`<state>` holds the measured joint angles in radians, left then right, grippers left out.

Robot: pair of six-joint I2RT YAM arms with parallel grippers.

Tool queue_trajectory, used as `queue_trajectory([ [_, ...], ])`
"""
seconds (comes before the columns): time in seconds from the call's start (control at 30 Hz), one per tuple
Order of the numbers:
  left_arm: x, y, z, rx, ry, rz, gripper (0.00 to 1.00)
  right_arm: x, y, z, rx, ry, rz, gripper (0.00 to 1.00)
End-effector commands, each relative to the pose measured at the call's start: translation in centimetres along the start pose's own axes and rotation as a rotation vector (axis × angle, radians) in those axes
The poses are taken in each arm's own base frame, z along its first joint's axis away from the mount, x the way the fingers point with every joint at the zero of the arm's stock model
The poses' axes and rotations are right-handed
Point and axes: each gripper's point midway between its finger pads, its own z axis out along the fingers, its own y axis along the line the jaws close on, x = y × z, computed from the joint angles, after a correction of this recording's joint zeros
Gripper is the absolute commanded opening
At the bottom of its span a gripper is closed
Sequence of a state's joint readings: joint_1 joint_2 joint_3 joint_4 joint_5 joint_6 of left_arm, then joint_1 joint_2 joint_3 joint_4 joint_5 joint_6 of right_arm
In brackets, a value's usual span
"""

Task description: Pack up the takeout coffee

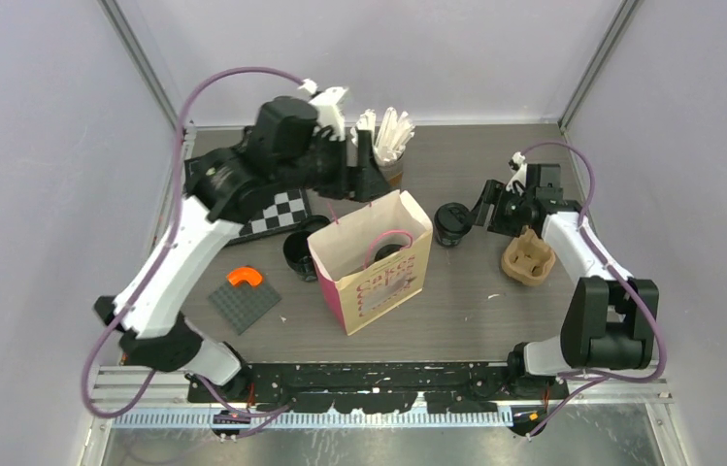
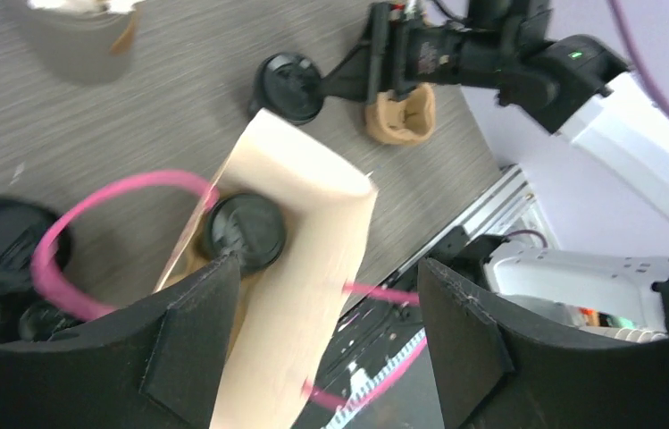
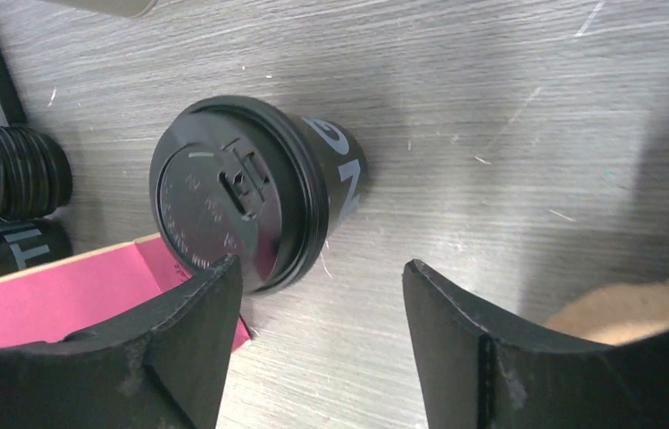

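The pink paper bag (image 1: 374,257) stands open mid-table. One lidded black takeout coffee cup (image 2: 243,231) sits inside it. My left gripper (image 2: 329,264) hovers open over the bag's mouth, holding nothing; in the top view it is at the bag's far edge (image 1: 364,180). A second lidded coffee cup (image 3: 241,206) stands on the table right of the bag (image 1: 451,223). My right gripper (image 3: 320,265) is open just short of that cup. The cup lies just ahead of its fingertips, outside the jaws.
The brown pulp carrier (image 1: 529,257) lies under the right forearm. Left of the bag are a stack of black lids (image 3: 13,170) and more black cups (image 1: 299,254). A grey cup of white sticks (image 1: 388,136) stands at the back. A checkerboard (image 1: 277,216) and a grey plate (image 1: 243,301) are on the left.
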<state>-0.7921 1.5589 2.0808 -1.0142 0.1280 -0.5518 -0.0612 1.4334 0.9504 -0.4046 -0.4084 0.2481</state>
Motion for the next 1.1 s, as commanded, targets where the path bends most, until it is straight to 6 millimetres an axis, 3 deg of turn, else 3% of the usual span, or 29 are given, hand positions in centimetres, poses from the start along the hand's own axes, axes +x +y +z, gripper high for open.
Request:
queue_trajectory([
  [0.0,2.7,4.5,-4.8,-0.189,0.028,0.013,0.76,-2.9,1.0,-3.8,0.059,-0.097,-0.044,0.75],
  [0.13,4.9,7.2,-7.5,-0.283,0.045,0.013,0.85,-4.5,2.2,-4.9,0.08,-0.133,-0.135,0.82],
  [0.27,6.5,8.5,-9.1,-0.319,0.063,0.001,0.99,-4.3,3.7,-3.5,0.11,-0.09,-0.319,0.86],
  [0.47,6.5,10.0,-11.2,-0.395,0.006,0.014,1.0,-4.1,5.7,-1.4,0.128,-0.034,-0.514,0.91],
  [0.7,7.0,10.3,-11.5,-0.401,0.023,0.03,1.0,-4.4,6.4,-0.4,0.091,-0.129,-0.653,0.91],
  [1.07,7.7,10.7,-11.0,-0.402,0.039,0.038,1.0,-2.9,7.2,0.5,-0.01,-0.142,-0.693,0.93],
])
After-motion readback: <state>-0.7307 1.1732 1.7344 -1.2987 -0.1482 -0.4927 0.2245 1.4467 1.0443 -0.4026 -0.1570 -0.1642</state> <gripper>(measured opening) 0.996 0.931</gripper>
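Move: The lidded cup my right hand goes for stands about 5 cm to its left and 1 cm ahead, its middle some 6 cm lower. The paper bag is about 20 cm left and 10 cm back of that hand, the straw cup 18 cm left and 8 cm ahead, the tan tray 11 cm right and 7 cm back. From my left hand, high over the bag, the lidded cup lies roughly 13 cm right, 9 cm ahead and 33 cm below. I lift my right hand about 6 cm beside the lidded cup, swing it some 5 cm left and sink most of the way back, so the fingers straddle the lid from above, rolling some 35 degrees counter-clockwise and spreading wider. Meanwhile my left hand backs off from the cup, 15 cm left and then more slowly, drawing back and down about 6 cm each, and opens fully. ##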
